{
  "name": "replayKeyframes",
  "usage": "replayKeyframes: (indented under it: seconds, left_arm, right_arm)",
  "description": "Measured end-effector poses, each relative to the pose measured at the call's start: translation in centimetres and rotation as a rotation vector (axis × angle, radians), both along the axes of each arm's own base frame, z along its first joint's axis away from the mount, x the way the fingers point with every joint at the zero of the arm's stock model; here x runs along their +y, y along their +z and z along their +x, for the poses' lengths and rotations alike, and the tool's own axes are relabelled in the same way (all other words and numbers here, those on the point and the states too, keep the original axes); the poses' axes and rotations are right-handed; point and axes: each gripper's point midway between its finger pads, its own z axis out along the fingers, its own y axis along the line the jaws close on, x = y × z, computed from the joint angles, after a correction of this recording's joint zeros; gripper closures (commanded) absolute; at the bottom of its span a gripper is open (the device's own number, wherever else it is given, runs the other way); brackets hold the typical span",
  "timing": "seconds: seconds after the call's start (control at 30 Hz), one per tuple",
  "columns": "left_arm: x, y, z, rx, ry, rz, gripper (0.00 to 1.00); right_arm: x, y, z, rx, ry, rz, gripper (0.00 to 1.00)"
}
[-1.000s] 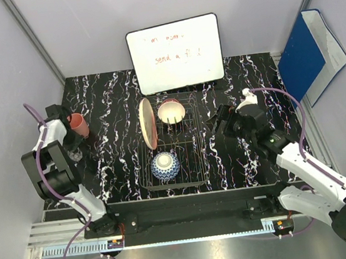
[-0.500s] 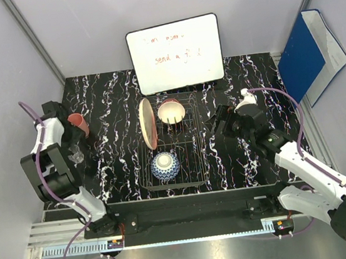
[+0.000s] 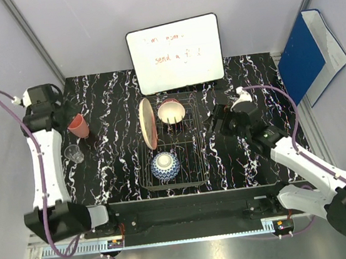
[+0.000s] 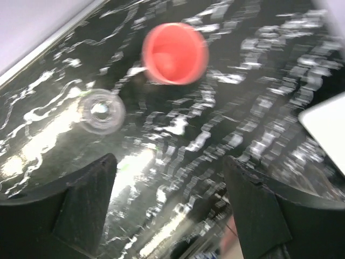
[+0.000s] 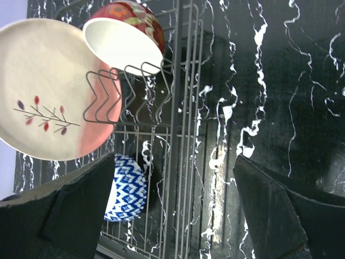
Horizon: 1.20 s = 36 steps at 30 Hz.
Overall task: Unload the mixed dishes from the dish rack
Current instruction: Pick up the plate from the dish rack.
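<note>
The black wire dish rack (image 3: 190, 141) holds the pale plate (image 3: 148, 124) on edge, the cream bowl with red markings (image 3: 172, 111) and the blue-and-white bowl (image 3: 165, 166). The salmon-pink cup (image 3: 78, 125) and the small clear glass (image 3: 73, 154) stand on the table to its left. My left gripper (image 3: 55, 106) is open and empty, raised above and behind the cup (image 4: 175, 53) and glass (image 4: 101, 110). My right gripper (image 3: 214, 122) is open and empty just right of the rack (image 5: 183, 135). Its view shows the plate (image 5: 48, 89), cream bowl (image 5: 126, 40) and blue bowl (image 5: 126, 189).
A white whiteboard (image 3: 175, 54) stands at the back behind the rack; its corner shows in the left wrist view (image 4: 329, 127). A blue folder (image 3: 306, 56) leans at the far right. The black marbled table (image 3: 243, 83) is walled on both sides.
My left arm has risen and pulled back to the far left, away from the pink cup, which stays on the table. My right gripper has edged slightly toward the rack.
</note>
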Motion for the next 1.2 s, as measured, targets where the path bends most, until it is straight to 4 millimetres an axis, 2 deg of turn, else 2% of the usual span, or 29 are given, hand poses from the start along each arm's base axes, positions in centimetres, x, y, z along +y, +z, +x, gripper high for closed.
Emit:
replayKeyframes:
  seconds: [0.07,0.13,0.2,0.27,0.33,0.4,0.5,0.63,0.7,0.83,1.0,1.2]
  left_arm:
    - [-2.6,2.9,-0.5,-0.085,-0.066,0.036,0.14]
    - [-6.5,5.4,-1.2,-0.17,-0.183,0.053,0.13]
    - [-10.5,7.2,-2.1,-0.246,-0.312,0.053,0.13]
    - [-13.8,8.1,-2.7,-0.286,-0.418,0.061,0.12]
    - [-16.6,7.9,-2.7,-0.281,-0.505,0.095,0.12]
    - [-18.9,6.6,-2.0,-0.241,-0.567,0.141,0.13]
    - [-21.6,2.9,-0.2,-0.141,-0.628,0.212,0.13]
    - [-22.8,-2.6,1.3,0.015,-0.668,0.281,0.14]
    - [-23.1,-4.0,1.8,0.052,-0.676,0.295,0.14]
    - [-23.6,-5.1,2.8,0.062,-0.675,0.306,0.2]
    - [-24.3,-6.0,3.6,0.067,-0.684,0.306,0.58]
    - [-24.8,-6.3,4.1,0.057,-0.701,0.298,0.61]
  right_arm:
    - [0.2,0.4,0.3,-0.007,0.002,0.001,0.0]
    - [0.3,1.0,0.6,-0.017,0.003,0.005,0.0]
    - [0.4,1.4,0.7,-0.024,0.003,0.009,0.0]
    - [0.5,1.6,0.8,-0.025,0.003,0.01,0.0]
    - [0.4,1.5,0.8,-0.023,0.002,0.008,0.0]
    - [0.3,1.4,0.7,-0.014,0.001,0.002,0.0]
    - [0.2,1.2,0.6,-0.007,-0.004,-0.006,0.0]
    - [-0.2,0.9,0.3,0.007,-0.011,-0.02,0.0]
    - [-0.4,0.9,0.2,0.009,-0.019,-0.026,0.0]
    - [-0.5,0.8,0.1,0.013,-0.021,-0.029,0.0]
    - [-0.6,0.8,0.1,0.011,-0.021,-0.033,0.0]
    - [-0.6,0.7,0.2,0.013,-0.023,-0.038,0.0]
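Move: The plate stands on edge in the dish rack, its middle about 24 cm to the left hand's right, 3 cm ahead and some 13 cm below. Of the plate, the red bowl lies roughly 8 cm to the right and 4 cm farther out; the blue-white bowl is about 3 cm to its right and 13 cm nearer the base. From the right hand the plate is some 20 cm left, 4 cm ahead and 6 cm lower. To the plate's upper rim the left hand swings about 25 cm right, open, first arching up and a little back, then sinking steeply and easing forward, while the wrist turns some 40 degrees clockwise. Once down astride the rim, the fingers close about halfway, one on each face; a firm pinch can't be made out yet. ##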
